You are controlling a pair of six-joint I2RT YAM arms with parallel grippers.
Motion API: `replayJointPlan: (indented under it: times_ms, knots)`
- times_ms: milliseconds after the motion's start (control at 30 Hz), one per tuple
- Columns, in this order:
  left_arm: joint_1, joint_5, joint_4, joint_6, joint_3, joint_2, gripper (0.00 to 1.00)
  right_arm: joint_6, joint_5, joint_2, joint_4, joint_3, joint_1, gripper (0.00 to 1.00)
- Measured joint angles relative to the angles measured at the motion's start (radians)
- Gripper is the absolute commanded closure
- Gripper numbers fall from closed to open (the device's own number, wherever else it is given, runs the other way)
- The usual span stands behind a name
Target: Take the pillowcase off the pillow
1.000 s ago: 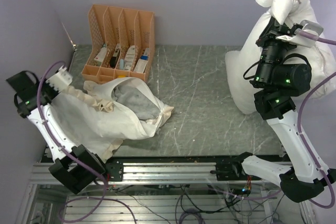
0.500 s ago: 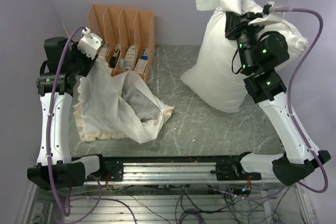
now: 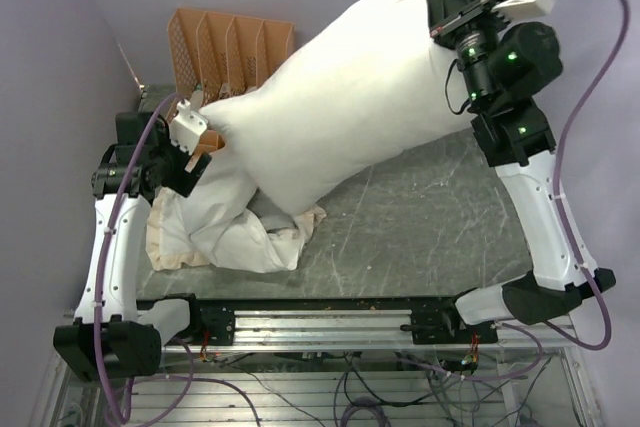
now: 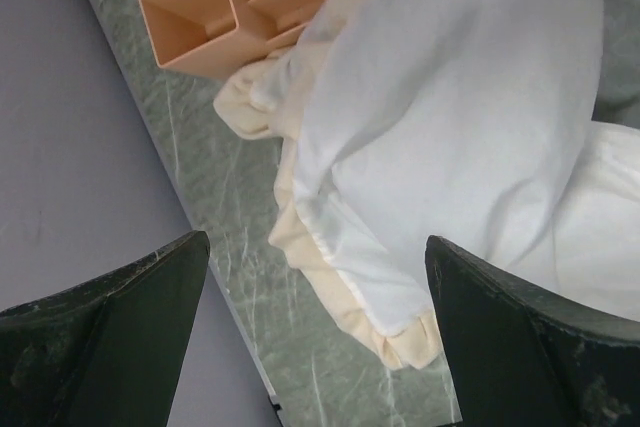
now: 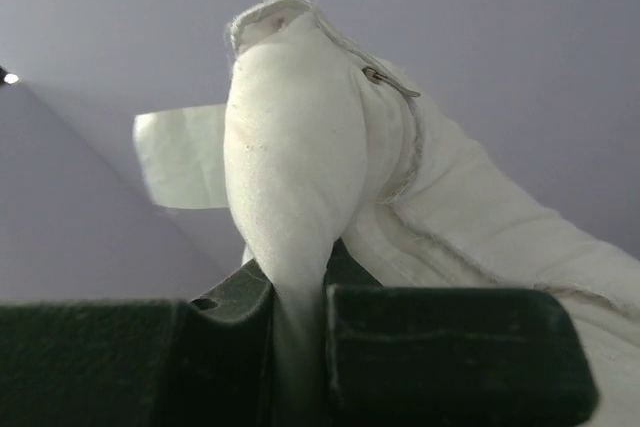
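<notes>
The plump white pillow (image 3: 340, 97) hangs slantwise above the table, its low corner over the pillowcase. My right gripper (image 3: 455, 22) is high at the back right, shut on the pillow's top corner (image 5: 290, 167), which is pinched between the dark fingers (image 5: 450, 347) of that gripper (image 5: 300, 297). The pillowcase (image 3: 225, 232) lies in a crumpled heap at the table's left, with its cream frill (image 4: 335, 292) along the edge. My left gripper (image 3: 192, 157) hovers over that heap. In the left wrist view this gripper (image 4: 320, 347) is wide open, with nothing between its fingers.
An orange desk organizer (image 3: 225, 42) stands at the back left, partly behind the pillow, and its compartments (image 4: 230, 17) sit just beyond the pillowcase. The grey marble table (image 3: 420, 227) ends at purple walls on the left and back. A metal rail runs along the near edge.
The left gripper has opened and let go of the pillowcase, which dropped into a heap. The right arm has swung the pillow leftward, out over the table.
</notes>
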Motion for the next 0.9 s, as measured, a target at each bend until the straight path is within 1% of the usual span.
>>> replayJointPlan:
  times_ms: [67, 133, 267, 300, 333, 367, 433, 467, 500, 633, 700, 767, 833, 900]
  knots:
    - [0.000, -0.008, -0.013, 0.000, -0.021, -0.031, 0.00, 0.041, -0.010, -0.002, -0.008, -0.072, -0.020, 1.00]
    - [0.000, -0.010, -0.022, 0.000, -0.033, -0.063, 0.00, 0.082, -0.036, -0.020, -0.006, -0.193, -0.071, 1.00]
    - [0.000, 0.000, -0.031, -0.021, -0.038, -0.109, 0.00, 0.186, -0.114, -0.046, 0.016, -0.488, -0.270, 1.00]
    - [0.000, 0.004, -0.031, -0.030, -0.039, -0.116, 0.00, 0.206, -0.121, -0.047, 0.031, -0.571, -0.321, 0.94]
    - [0.000, 0.009, -0.028, -0.040, -0.042, -0.125, 0.00, 0.217, -0.120, -0.047, 0.039, -0.645, -0.364, 0.83]
    - [0.000, 0.013, -0.027, -0.050, -0.045, -0.132, 0.00, 0.220, -0.110, -0.042, 0.039, -0.712, -0.397, 0.67]
    - [0.000, 0.018, -0.021, -0.074, -0.059, -0.151, 0.00, 0.214, -0.097, -0.031, 0.035, -0.806, -0.423, 0.24]
    - [0.000, 0.020, -0.014, -0.085, -0.066, -0.162, 0.00, 0.209, -0.092, -0.026, 0.031, -0.828, -0.424, 0.05]
    - [0.000, 0.021, -0.004, -0.099, -0.075, -0.173, 0.00, 0.192, -0.090, -0.019, 0.028, -0.840, -0.422, 0.01]
    - [0.000, 0.021, 0.048, -0.154, -0.111, -0.213, 0.00, 0.116, -0.046, -0.008, 0.031, -0.844, -0.411, 0.00]
    - [0.000, 0.017, 0.078, -0.182, -0.130, -0.227, 0.00, 0.087, 0.016, -0.019, 0.033, -0.860, -0.406, 0.00]
    - [0.002, 0.009, 0.114, -0.212, -0.153, -0.240, 0.00, 0.060, 0.124, -0.057, 0.024, -0.906, -0.400, 0.00]
    - [0.003, -0.002, 0.153, -0.239, -0.177, -0.254, 0.00, 0.030, 0.259, -0.121, 0.014, -0.967, -0.397, 0.00]
    - [0.008, -0.012, 0.196, -0.268, -0.202, -0.270, 0.00, 0.008, 0.359, -0.183, 0.009, -1.016, -0.396, 0.00]
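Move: The right hand holds the pillow's upper end high; the bare back-right tabletop where that end will go lies about 8 cm ahead, 14 cm to its right and some 58 cm below. The pillow's middle slants off roughly 16 cm left, 2 cm ahead and 24 cm lower; the crumpled pillowcase lies some 44 cm left and 8 cm back, the organizer 41 cm left and 18 cm ahead. From the empty left hand that tabletop spot is about 62 cm right, 14 cm ahead. Still pinching the pillow's end, the right hand swoops down nearly 40 cm, swinging some 14 cm right and 8 cm forward towards the back-right tabletop while the wrist tips down about 45 degrees, laying the pillow out away from the pillowcase. Near the bottom the fingers open wide and let go, then the hand draws back and right at that height, turning clockwise, while the empty, open left hand eases back, rises slightly and tilts its fingers up. ##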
